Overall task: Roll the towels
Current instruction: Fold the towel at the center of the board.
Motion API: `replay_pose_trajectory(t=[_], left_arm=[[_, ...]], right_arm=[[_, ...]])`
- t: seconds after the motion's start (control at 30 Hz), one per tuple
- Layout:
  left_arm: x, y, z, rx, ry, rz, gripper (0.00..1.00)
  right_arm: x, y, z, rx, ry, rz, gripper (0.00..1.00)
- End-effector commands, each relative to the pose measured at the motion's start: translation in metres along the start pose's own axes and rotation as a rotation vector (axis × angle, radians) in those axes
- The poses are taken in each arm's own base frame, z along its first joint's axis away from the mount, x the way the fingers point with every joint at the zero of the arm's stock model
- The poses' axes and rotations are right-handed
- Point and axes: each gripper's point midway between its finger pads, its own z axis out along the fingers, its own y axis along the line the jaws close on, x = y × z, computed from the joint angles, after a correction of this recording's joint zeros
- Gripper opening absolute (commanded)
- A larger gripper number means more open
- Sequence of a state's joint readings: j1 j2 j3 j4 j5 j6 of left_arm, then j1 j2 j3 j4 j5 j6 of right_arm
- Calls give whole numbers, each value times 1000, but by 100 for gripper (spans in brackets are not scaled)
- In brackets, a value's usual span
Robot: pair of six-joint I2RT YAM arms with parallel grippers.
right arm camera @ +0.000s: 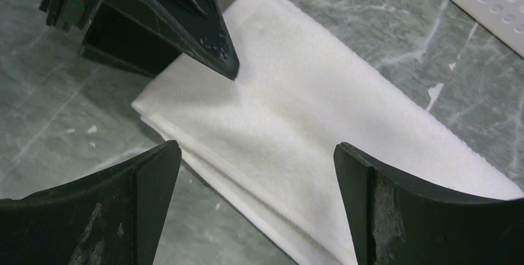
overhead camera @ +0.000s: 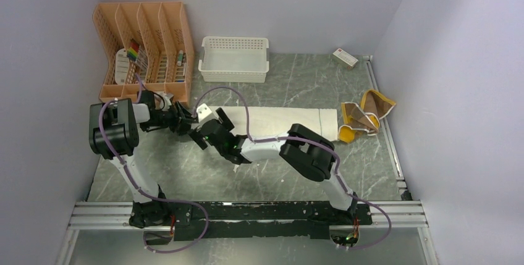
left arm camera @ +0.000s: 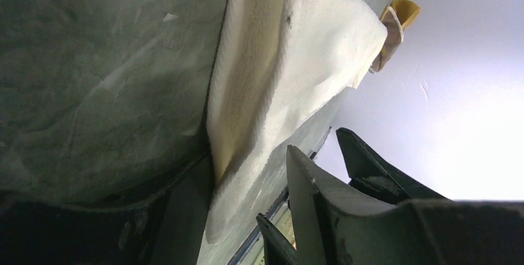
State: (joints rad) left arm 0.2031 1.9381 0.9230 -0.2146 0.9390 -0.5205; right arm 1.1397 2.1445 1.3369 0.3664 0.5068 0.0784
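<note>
The white towel (overhead camera: 290, 123) lies flat and folded across the middle of the table. The mustard-yellow towel (overhead camera: 364, 117) is crumpled at its right end. My left gripper (overhead camera: 184, 118) is at the white towel's left end. In the left wrist view the towel (left arm camera: 290, 49) has its end corner between the left gripper's (left arm camera: 241, 166) part-open jaws, with a gap still showing. My right gripper (overhead camera: 199, 134) hovers wide open just in front. In the right wrist view it (right arm camera: 256, 147) straddles the near folded edge of the towel (right arm camera: 309, 110), and a left fingertip (right arm camera: 216, 49) rests on the cloth.
An orange file rack (overhead camera: 142, 49) stands at the back left, close behind my left arm. A white lattice basket (overhead camera: 235, 58) sits behind the towel, and a small box (overhead camera: 345, 58) lies at the back right. Walls close in on both sides.
</note>
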Motion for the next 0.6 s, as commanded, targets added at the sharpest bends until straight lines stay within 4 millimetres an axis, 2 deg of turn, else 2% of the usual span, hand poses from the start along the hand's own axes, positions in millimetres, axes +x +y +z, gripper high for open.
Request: replay_pose_trajectory(t=[0.0, 0.07, 0.13, 0.2, 0.23, 0.43, 0.57], left_arm=[[-20, 61, 16, -275, -110, 13, 54], [-21, 61, 13, -295, -123, 29, 47], [-22, 61, 9, -315, -129, 50, 35], [-22, 59, 6, -328, -134, 71, 11], [-21, 58, 5, -332, -135, 81, 7], [-18, 45, -12, -363, -158, 132, 7], [-27, 38, -38, -458, -206, 192, 7]], right_arm=[[-27, -13, -21, 0, -65, 49, 96], [-32, -19, -35, -4, -77, 64, 97], [-35, -27, -51, -5, -87, 78, 97], [-43, -40, -71, 5, -103, 100, 97], [-45, -46, -80, 14, -109, 111, 97], [-42, -78, -130, 45, -110, 154, 97], [-37, -93, -155, 61, -85, 159, 98]])
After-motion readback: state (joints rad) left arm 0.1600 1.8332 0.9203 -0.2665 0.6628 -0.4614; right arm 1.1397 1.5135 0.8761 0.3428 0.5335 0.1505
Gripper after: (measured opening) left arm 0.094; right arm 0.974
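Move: The towel's left end sits practically between the left hand's half-open fingers, its middle about 2 cm ahead, 1 cm to the right and 1 cm below. Some 24 cm ahead and 18 cm right of the left hand is the white basket; the orange rack is roughly 20 cm ahead, 15 cm left. From the right hand that same towel end is about 9 cm left, 4 cm ahead and 6 cm below. The left fingers shut on the towel's left end near its front corner, pinching the cloth as the hand sinks about 1 cm, then draw it nearly 2 cm left while the fingers tip some 15 degrees steeper. The right hand, wide open, clears away from that end: about 11 cm right, 11 cm up and 5 cm back. ##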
